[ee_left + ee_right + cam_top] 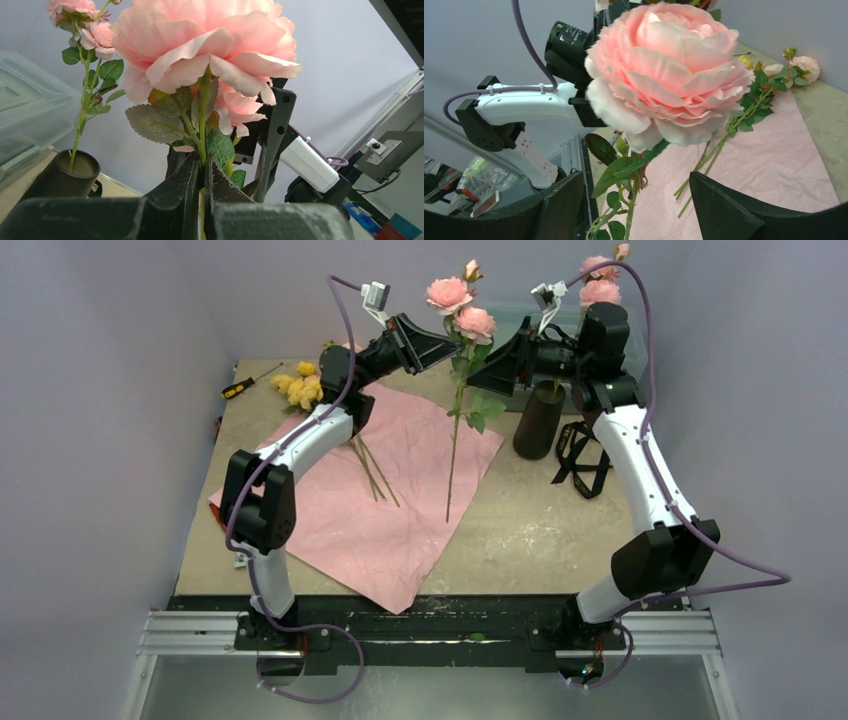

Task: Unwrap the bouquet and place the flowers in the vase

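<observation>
A peach-pink flower (452, 294) hangs upright above the pink paper (390, 500), its stem (455, 440) pointing down at the sheet. My left gripper (447, 346) is shut on that stem just under the blooms; in the left wrist view the jaws pinch the green stem (202, 159) below the big bloom (200, 40). My right gripper (488, 370) stands open beside it, and the stem (631, 210) passes freely between its fingers (559, 205). The dark vase (538, 420) holds one pink flower (600, 285). Yellow flowers (300, 388) and loose stems (372, 470) lie on the paper.
A black ribbon (585, 455) lies right of the vase. A yellow-handled screwdriver (245, 383) rests at the back left. A translucent plastic box (25, 110) stands behind the vase. Grey walls close in the table on three sides.
</observation>
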`<action>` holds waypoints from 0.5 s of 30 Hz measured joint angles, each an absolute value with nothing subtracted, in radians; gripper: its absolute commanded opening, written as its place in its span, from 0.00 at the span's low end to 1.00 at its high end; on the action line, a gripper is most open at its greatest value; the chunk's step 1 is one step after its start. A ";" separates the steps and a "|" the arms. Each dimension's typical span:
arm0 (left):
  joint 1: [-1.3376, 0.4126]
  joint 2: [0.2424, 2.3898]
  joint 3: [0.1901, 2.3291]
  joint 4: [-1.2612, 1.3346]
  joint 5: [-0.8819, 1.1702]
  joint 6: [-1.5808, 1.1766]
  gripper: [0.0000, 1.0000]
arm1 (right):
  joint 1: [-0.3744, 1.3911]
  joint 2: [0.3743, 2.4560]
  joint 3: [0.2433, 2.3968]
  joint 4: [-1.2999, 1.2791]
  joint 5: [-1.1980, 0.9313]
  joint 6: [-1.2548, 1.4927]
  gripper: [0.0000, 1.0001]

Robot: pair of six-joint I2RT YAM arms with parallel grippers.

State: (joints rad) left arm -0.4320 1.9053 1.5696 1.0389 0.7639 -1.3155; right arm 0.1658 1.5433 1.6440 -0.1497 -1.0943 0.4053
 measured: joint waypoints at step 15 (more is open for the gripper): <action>-0.445 1.905 1.570 1.037 0.786 -1.314 0.00 | 0.186 1.586 1.627 -0.002 -1.118 0.533 0.21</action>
State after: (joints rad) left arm -0.4446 1.9053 1.5703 1.0370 0.7860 -1.3144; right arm 0.1856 1.5860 1.6272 -0.0017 -1.1179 0.5331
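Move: The rose stem still held in the left fingers passes about 2 cm to the left of the open right hand, level with it front to back and in height; the lower pink bloom sits some 8 cm above the right hand, 3 cm ahead and 2 cm left. The vase stands roughly 13 cm right of the right hand, 5 cm ahead and 32 cm below. From the left hand, that stretch of stem is about 4 cm below, 3 cm back and 1 cm right. The right hand, fingers pointing left, shuts its wide-open gripper by more than half around the hanging rose stem just below the lower bloom, while first dipping and easing forward by about 1 cm, then coming back up and going some 1.5 cm left towards the stem with only a few degrees of wrist turn. The left hand keeps its pinch on the stem higher up under the blooms and barely shifts; the right fingers are still partly open at the end, and whether they touch the stem can't be seen. ##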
